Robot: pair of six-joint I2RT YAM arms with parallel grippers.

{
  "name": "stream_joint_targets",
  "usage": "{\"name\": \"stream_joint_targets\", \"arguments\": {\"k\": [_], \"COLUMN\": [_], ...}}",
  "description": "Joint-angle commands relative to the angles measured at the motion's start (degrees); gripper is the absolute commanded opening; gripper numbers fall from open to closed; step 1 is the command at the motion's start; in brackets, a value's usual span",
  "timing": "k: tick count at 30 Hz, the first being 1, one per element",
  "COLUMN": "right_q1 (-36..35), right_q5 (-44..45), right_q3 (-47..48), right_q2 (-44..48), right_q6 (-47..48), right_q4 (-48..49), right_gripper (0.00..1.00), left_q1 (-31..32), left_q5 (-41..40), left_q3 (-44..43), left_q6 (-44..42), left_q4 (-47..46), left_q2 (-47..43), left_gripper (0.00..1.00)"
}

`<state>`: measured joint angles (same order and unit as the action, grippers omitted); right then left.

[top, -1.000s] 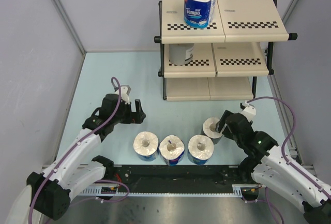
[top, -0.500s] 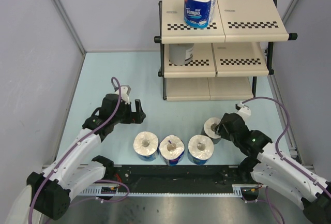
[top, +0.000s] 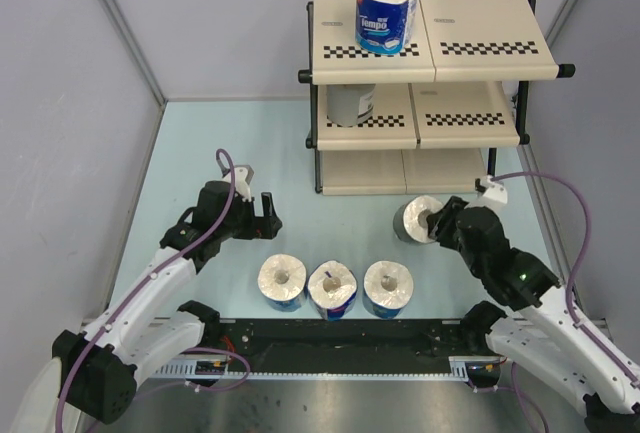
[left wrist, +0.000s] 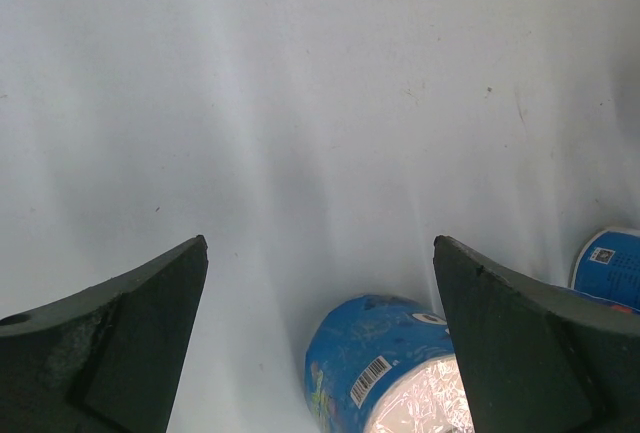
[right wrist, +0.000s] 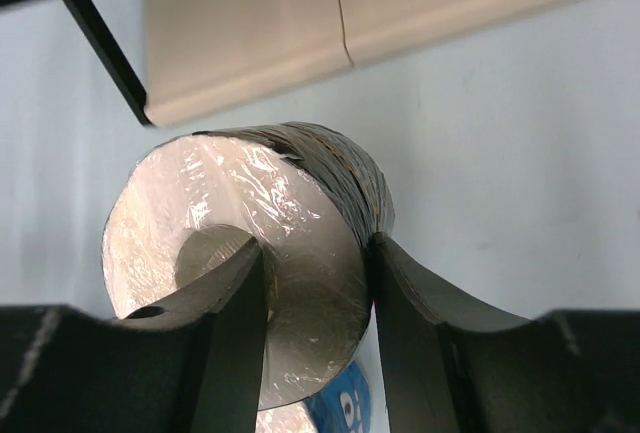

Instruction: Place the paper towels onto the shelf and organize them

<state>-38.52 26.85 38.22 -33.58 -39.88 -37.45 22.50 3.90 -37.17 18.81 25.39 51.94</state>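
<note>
My right gripper (top: 437, 221) is shut on a dark-wrapped paper towel roll (top: 413, 220), one finger inside the core and one on the outer wall (right wrist: 240, 243). The roll hangs tilted above the table, just in front of the shelf's (top: 480, 48) bottom tier (right wrist: 300, 23). Three blue-wrapped rolls (top: 282, 281) (top: 332, 288) (top: 388, 286) stand in a row near the front edge. Another blue roll (top: 386, 11) stands on the top tier and a grey roll (top: 350, 103) on the middle tier. Above the table, left of the row, my left gripper (top: 255, 215) hangs open and empty over a bare stretch.
Grey walls close in the table on the left, back and right. The shelf's black frame leg (right wrist: 100, 38) stands close to the held roll. A black rail (top: 340, 338) runs along the near edge between the arm bases.
My right gripper closed on the dark-wrapped roll, lifted it off the table and carried it up and back toward the shelf. The left arm has not moved.
</note>
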Motion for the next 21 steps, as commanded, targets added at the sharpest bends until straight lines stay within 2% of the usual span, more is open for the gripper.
{"name": "stream_joint_targets", "arguments": {"k": [1, 6, 10, 17, 21], "right_q1": [3.01, 7.32, 9.69, 14.61, 19.88], "right_q5": [3.65, 3.03, 5.66, 4.88, -0.29], "right_q3": [10.02, 17.49, 21.45, 22.87, 23.48], "right_q2": [-1.48, -5.08, -8.42, -13.34, -16.77], "right_q6": [9.18, 14.65, 15.53, 16.15, 15.28], "right_q4": [7.99, 14.5, 19.69, 29.8, 34.71], "right_gripper": [0.41, 0.41, 0.39, 0.37, 0.37], "left_q1": [0.35, 0.35, 0.35, 0.35, 0.35], "left_q5": [0.84, 0.67, 0.93, 1.11, 1.11], "left_q3": [-1.59, -1.59, -1.59, -1.59, -1.59], "left_q6": [-0.88, -0.88, -0.88, -0.88, -0.88], "left_q4": [-1.04, -1.04, -1.13, -1.13, -1.13], "left_q2": [-0.44, -0.79, -0.79, -0.79, -0.88], "left_gripper": [1.0, 1.0, 1.0, 1.0, 1.0]}}
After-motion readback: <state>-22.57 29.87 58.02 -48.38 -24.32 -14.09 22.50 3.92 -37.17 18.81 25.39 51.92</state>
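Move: The right hand, with a paper towel roll already pinched by its wall, has the middle shelf's right half about 20 cm ahead, 5 cm right and 5 cm above. The grey roll on that shelf stands 20 cm ahead, 15 cm left and 10 cm up; the nearest blue roll, 9 cm back, 10 cm left and 13 cm down. From the idle left hand that shelf half is some 17 cm ahead, 37 cm right, 11 cm up. Right hand lifts the pinched roll about 17 cm, then forward 10 cm and rightward towards the middle shelf, tipping up. ##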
